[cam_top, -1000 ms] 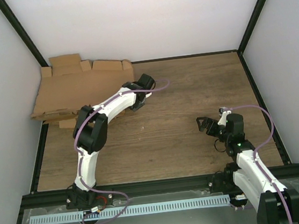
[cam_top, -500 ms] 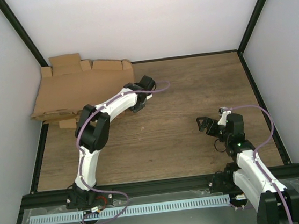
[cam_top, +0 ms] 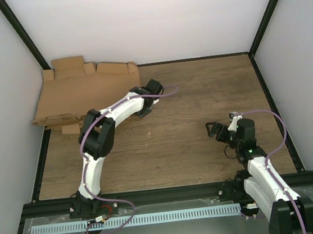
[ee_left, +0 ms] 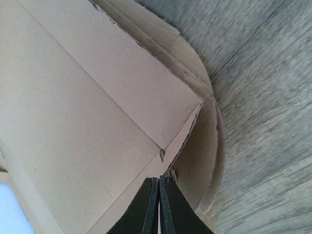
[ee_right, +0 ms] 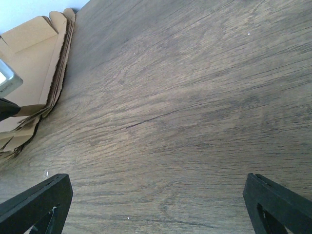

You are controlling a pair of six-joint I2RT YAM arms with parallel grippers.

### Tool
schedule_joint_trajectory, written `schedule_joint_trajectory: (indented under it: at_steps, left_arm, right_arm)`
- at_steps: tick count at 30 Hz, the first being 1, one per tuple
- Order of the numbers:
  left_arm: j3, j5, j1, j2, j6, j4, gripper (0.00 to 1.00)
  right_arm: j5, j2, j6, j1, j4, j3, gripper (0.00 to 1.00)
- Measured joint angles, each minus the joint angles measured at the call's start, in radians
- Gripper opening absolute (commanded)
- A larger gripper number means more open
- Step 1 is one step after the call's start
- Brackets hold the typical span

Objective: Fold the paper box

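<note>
The paper box (ee_left: 92, 97) is the top brown cardboard sheet of a pile in the back left corner (cam_top: 80, 92). My left gripper (ee_left: 159, 181) is shut, its black fingertips pinched on the right edge of that top sheet, near a small notch. From above, the left wrist (cam_top: 150, 88) hides those fingertips at the pile's right edge. My right gripper (ee_right: 155, 181) stands wide open over bare wood at the right of the table (cam_top: 214, 130), with nothing between its fingers.
More flat cardboard blanks (ee_left: 207, 156) lie under the top sheet, their rounded flaps sticking out onto the wooden table (cam_top: 198, 89). White walls and black frame rails close in the table on three sides.
The left jaws have closed on the sheet's edge. Both arms stay almost where they were.
</note>
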Motion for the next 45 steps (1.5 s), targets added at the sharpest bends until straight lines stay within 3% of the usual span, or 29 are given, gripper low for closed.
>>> schedule_joint_trajectory:
  at_steps: [6,16,20,25,26,29,30,34,39,45]
  left_arm:
    - [-0.002,-0.067,0.000,-0.058,-0.035,0.001,0.04]
    - [-0.003,-0.144,0.000,-0.355,-0.087,0.029,0.04]
    - [0.005,-0.100,-0.013,-0.459,-0.121,0.028,0.04]
    - [0.014,0.057,-0.022,-0.613,-0.159,0.058,0.04]
    - [0.012,0.092,-0.022,-0.653,-0.163,0.075,0.09]
    - [-0.022,0.178,-0.022,-0.775,-0.161,0.139,0.52]
    - [-0.038,0.198,-0.022,-0.809,-0.159,0.158,0.58]
    - [-0.103,0.225,-0.024,-0.845,-0.139,0.193,0.71]
    - [-0.198,0.248,-0.019,-0.699,-0.063,0.187,0.83]
    - [-0.244,0.270,0.040,-0.481,0.054,0.130,0.77]
  right_arm:
    - [0.000,0.000,0.000,0.000,0.000,0.000,1.00]
    - [0.000,0.001,0.000,0.000,0.000,0.000,1.00]
    - [0.000,0.002,0.000,0.000,0.000,0.000,1.00]
    - [0.000,0.002,0.000,0.000,0.000,0.000,1.00]
    - [0.000,0.002,0.000,0.000,0.000,0.000,1.00]
    - [0.000,0.003,0.000,0.000,0.000,0.000,1.00]
    - [0.000,0.003,0.000,0.000,0.000,0.000,1.00]
    - [0.000,0.003,0.000,0.000,0.000,0.000,1.00]
    - [0.000,0.003,0.000,0.000,0.000,0.000,1.00]
    - [0.000,0.004,0.000,0.000,0.000,0.000,1.00]
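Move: The left hand's shut fingers are at the near right corner of the top flat paper box, about 1 cm ahead and 1 cm to the left of them, at their height. The stack's middle is roughly 12 cm farther ahead of the hand and 18 cm to its left, its far right corner some 23 cm straight ahead, both 2 cm lower. From the right hand, the near corner is about 17 cm ahead, 29 cm left and 3 cm lower. Left hand rises shut some 35 cm off the box corner, drawing back, opens, then sinks about 23 cm. ##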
